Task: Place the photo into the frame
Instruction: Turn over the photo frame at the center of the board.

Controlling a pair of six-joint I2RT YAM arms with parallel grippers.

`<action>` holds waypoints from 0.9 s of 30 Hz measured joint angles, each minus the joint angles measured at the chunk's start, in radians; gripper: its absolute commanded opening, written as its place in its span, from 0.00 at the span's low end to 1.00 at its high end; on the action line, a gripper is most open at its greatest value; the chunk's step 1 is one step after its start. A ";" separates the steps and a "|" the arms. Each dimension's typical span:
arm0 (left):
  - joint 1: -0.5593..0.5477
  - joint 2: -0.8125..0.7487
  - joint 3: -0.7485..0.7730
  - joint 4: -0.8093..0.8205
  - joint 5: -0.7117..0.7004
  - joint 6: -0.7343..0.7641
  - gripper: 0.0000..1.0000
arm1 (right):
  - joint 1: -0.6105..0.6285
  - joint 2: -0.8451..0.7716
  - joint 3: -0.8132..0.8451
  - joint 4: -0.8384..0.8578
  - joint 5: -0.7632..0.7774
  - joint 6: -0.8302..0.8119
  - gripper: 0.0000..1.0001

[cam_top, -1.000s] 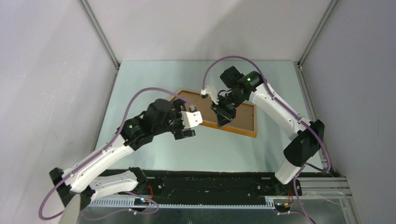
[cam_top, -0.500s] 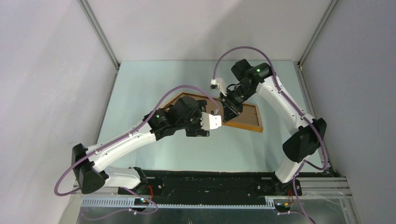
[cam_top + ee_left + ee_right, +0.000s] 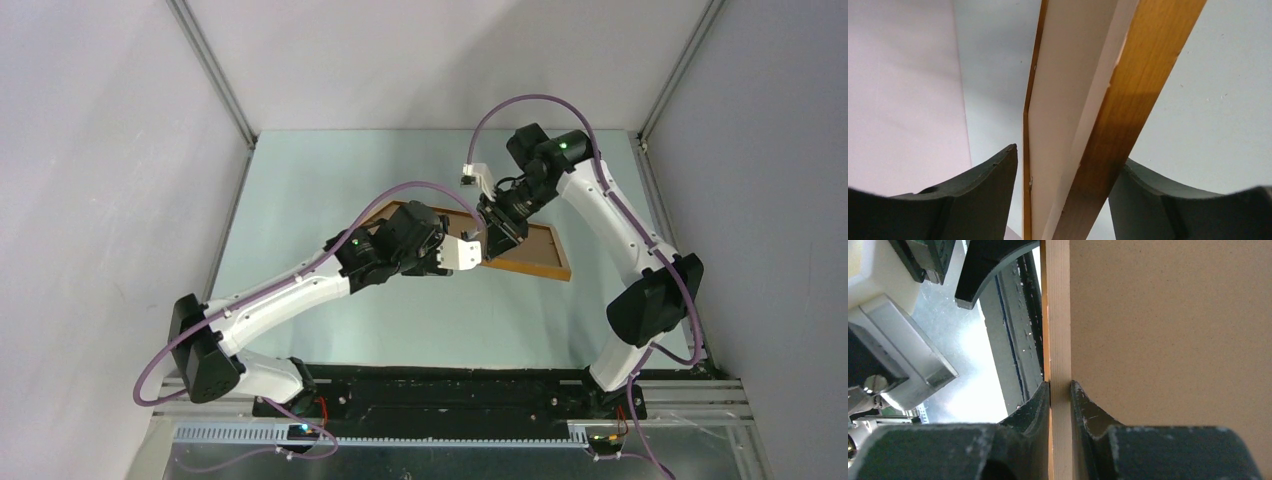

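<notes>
The frame point(image 3: 530, 270), thin light-brown wood with a brown board point(image 3: 1173, 330) inside it, is held tilted above the middle of the table. My right gripper point(image 3: 497, 235) is shut on its upper rail point(image 3: 1059, 315), with both pads pressed against the wood. My left gripper point(image 3: 478, 250) reaches in at the frame's near edge. In the left wrist view the wooden rail point(image 3: 1143, 75) and a pale cream surface point(image 3: 1068, 90) run between my left gripper's point(image 3: 1069, 153) fingers. The right finger lies against the rail and a thin gap shows at the left finger. I cannot tell whether the cream surface is the photo.
Pale green tabletop point(image 3: 300, 190) stretches around the frame, bounded by grey walls on the left, back and right. The black base rail point(image 3: 450, 395) with both arm mounts runs along the near edge.
My left arm has stretched right and forward until its jaws straddle the frame's near edge, and the jaws have narrowed. My right arm has carried the frame slightly right and back.
</notes>
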 measured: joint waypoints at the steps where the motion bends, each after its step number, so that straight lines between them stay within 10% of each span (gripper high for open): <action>1: 0.000 0.000 -0.002 0.002 -0.005 0.004 0.67 | -0.003 0.000 0.000 -0.001 0.000 0.000 0.00; 17: 0.000 -0.054 -0.051 -0.016 -0.055 0.015 0.42 | -0.024 0.000 0.019 -0.014 0.001 -0.005 0.00; 27: -0.009 -0.064 -0.041 -0.077 -0.055 0.048 0.08 | -0.026 -0.008 0.042 -0.005 0.019 0.010 0.10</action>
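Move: The left hand, fingers about two thirds open, already straddles the photo frame's raised near edge, whose bar runs about 1 cm to its left, level with the hand. The frame leans away, the middle of its brown backing some 4 cm ahead, 4 cm right and 12 cm below. The right gripper, pinching the same edge, is roughly 8 cm to the left hand's right, level with it. From the right hand, the stretch being gripped is about 9 cm left. The left fingers shut on both faces of the photo frame's raised edge, going from about two thirds to a third open, and end up pinching the wooden bar. While closing, the left hand shifts about 3 cm left along the edge, away from the right gripper, and ends a touch farther back. The right hand keeps its pinch and eases about 1 cm up and 1 cm forward. ##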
